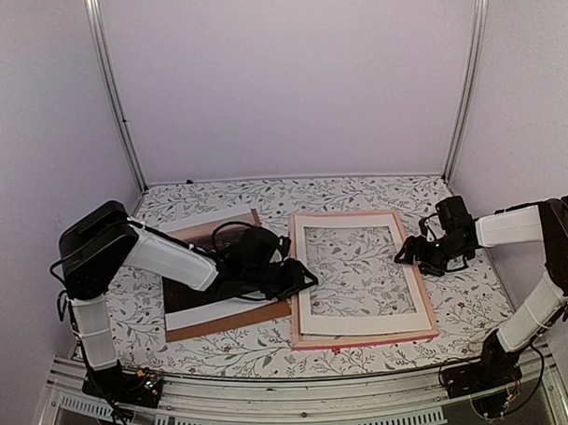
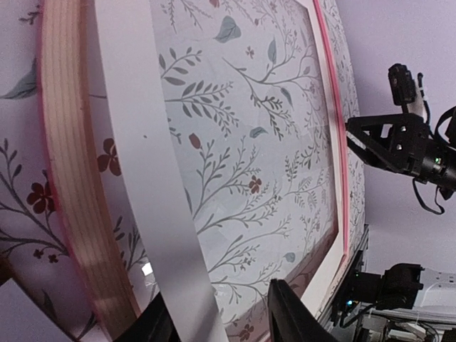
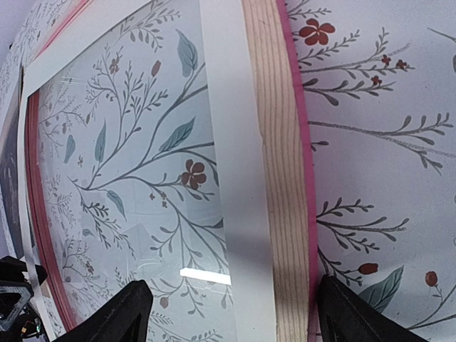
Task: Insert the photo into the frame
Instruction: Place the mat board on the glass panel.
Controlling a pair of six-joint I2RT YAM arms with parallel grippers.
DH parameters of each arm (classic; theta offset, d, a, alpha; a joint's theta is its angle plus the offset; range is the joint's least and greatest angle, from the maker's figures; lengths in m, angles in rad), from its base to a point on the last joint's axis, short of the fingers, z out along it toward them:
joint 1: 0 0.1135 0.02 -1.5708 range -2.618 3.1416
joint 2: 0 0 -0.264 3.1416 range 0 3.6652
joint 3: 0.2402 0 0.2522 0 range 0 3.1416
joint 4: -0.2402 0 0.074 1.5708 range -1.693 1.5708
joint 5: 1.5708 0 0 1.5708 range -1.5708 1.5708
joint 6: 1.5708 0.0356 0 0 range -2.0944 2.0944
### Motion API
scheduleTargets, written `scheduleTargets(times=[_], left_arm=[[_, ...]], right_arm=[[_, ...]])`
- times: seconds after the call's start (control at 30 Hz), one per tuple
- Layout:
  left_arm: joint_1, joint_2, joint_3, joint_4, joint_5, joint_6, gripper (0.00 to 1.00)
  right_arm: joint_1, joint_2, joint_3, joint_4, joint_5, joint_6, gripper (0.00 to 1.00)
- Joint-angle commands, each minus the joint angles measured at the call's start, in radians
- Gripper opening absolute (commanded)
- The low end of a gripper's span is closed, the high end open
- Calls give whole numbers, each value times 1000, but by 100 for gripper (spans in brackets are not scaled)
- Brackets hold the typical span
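Note:
The pink frame (image 1: 363,340) lies flat at the table's centre-right, with a white card mat (image 1: 311,314) resting in it. The photo (image 1: 184,295), dark with a white margin, lies left of the frame on a brown board (image 1: 236,321), partly hidden under my left arm. My left gripper (image 1: 300,277) is at the frame's left side. In the left wrist view its fingers (image 2: 288,317) stand apart astride the mat's strip (image 2: 142,157), beside the wooden rail (image 2: 71,178). My right gripper (image 1: 407,253) is open, its jaws spanning the right rail (image 3: 285,178) and mat strip (image 3: 231,142).
A floral cloth (image 1: 358,196) covers the table and shows through the frame's glass. Pale lavender walls and two metal posts (image 1: 117,97) close in the back and sides. The arms' bases sit on a rail (image 1: 300,398) at the near edge.

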Motion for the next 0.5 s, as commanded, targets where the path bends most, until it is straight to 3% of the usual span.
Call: scheduleTargets(times=[0.0, 0.47], left_arm=[[-5, 10, 24, -34, -7, 29, 47], [-6, -47, 45, -158, -82, 105, 69]], right_arm=[[11, -16, 12, -25, 7, -9, 84], [12, -44, 76, -97, 66, -36, 87]])
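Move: The mat board lies in the frame with its left strip between the left fingers, its middle about 12 cm to that hand's right, level fore and aft and 3 cm lower. The frame's left rail is some 3 cm to that hand's left, and the photo pile about 19 cm left and 1 cm ahead. From the right hand the board's middle lies roughly 9 cm left, 4 cm back and 2 cm below. Almost on the spot, dipping barely half a centimetre and coming back up, the left hand spreads its half-open fingers well apart around the mat board's left strip to free it, tilting about 5 degrees. The right hand, wide open astride the frame's right rail, waits and then rises about 1 cm off it. ##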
